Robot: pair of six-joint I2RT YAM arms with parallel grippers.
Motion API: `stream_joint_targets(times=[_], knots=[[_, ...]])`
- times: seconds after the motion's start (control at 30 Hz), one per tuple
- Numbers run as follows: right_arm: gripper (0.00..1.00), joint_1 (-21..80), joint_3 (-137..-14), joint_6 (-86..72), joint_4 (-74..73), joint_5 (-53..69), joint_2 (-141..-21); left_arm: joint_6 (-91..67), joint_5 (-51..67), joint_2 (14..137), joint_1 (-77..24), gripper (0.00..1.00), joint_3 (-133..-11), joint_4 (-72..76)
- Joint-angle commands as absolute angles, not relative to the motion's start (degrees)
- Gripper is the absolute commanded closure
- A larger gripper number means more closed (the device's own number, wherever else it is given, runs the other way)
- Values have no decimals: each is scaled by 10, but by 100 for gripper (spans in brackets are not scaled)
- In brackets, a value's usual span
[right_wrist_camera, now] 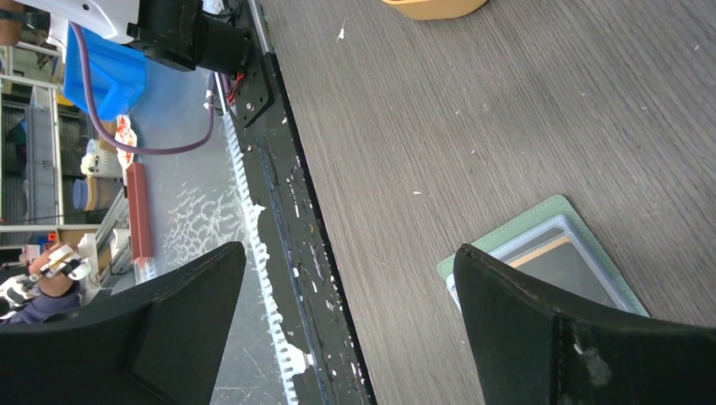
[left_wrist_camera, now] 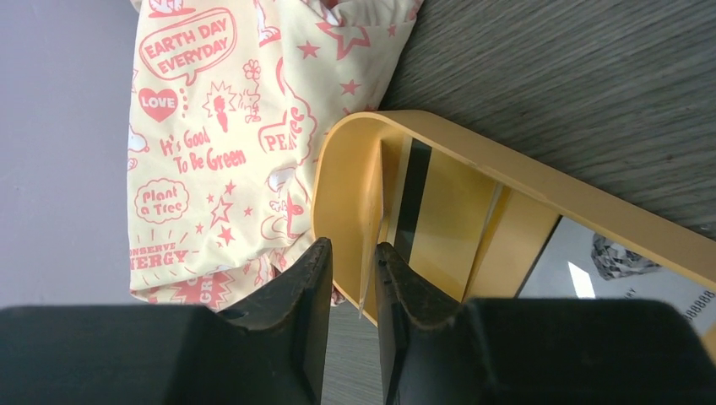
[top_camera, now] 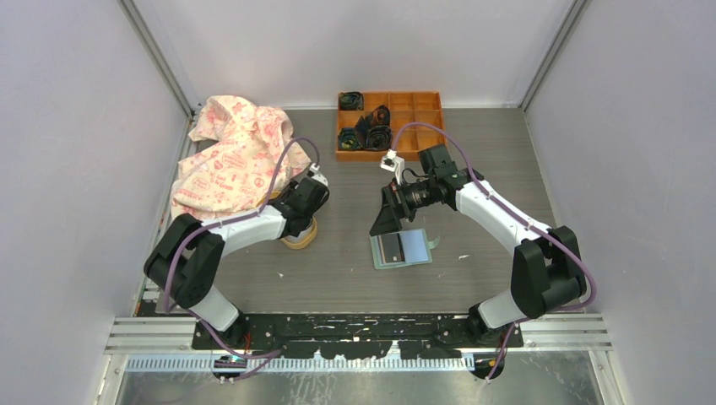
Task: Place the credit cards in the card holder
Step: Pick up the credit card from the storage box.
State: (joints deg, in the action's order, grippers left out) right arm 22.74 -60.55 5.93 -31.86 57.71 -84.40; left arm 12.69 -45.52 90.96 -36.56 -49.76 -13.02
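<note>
Several credit cards stand in a yellow-orange oval dish (left_wrist_camera: 523, 169): a thin orange one edge-on (left_wrist_camera: 369, 211), a dark-striped one (left_wrist_camera: 414, 202) and a whitish-grey one (left_wrist_camera: 583, 270). My left gripper (left_wrist_camera: 350, 246) reaches down over the dish's end (top_camera: 300, 238), jaws narrowed around the edge-on card. The card lies against the right finger, with a gap to the left finger. The card holder (top_camera: 401, 250) lies open and flat on the table, with a card showing in its clear sleeves (right_wrist_camera: 549, 245). My right gripper (right_wrist_camera: 350, 251) hangs wide open well above the holder's far left corner (top_camera: 390, 215), holding nothing.
A cream cloth with pink print (top_camera: 232, 156) lies bunched at the back left, touching the dish (left_wrist_camera: 211, 126). An orange compartment tray (top_camera: 422, 122) with dark items stands at the back centre. The table's near edge and black rail (right_wrist_camera: 279, 169) run beside the right gripper.
</note>
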Motion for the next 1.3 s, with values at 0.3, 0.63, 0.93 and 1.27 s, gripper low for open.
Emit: stream_joint_targets(times=[0.3,0.63,0.93,1.27], knots=[[1,226,-634,69,-320,594,-839,129,-405,942,-342,88,-508,-107],[1,226,-640,85,-334,590,-838,108,-402,823,-354,100,-568,-227],[0,226,-633,245,-389,512,-773,-29,-64,648,-353,100,-569,-282],[0,222,-590,466,-501,657,-700,-207,390,629,-349,100,-395,63]])
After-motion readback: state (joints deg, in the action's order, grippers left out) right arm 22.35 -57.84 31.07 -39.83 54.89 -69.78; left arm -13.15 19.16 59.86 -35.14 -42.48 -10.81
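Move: Just beyond and under the left fingertips, about 2 cm ahead, 1 cm left and 4 cm down, a credit card stands edge-on in the end of the storage box. The box's middle is about 6 cm back, 5 right and 7 below; the printed cloth lies roughly 7 ahead, 8 left. The card holder sits some 14 back, 30 right. From the right hand the credit card is about 27 cm left, 6 ahead, 13 down. Sinking about 3 cm into the box's end, the left hand shuts its part-open fingers on the card's edge and pinches it, then lifts some 15 cm. Near the top it swings right and back towards the card holder, rolling and turning clockwise about 75 degrees until the fingers point right, and dips slightly. Late on, the right hand, empty and wide open, draws a few centimetres up, right and back, turning. ##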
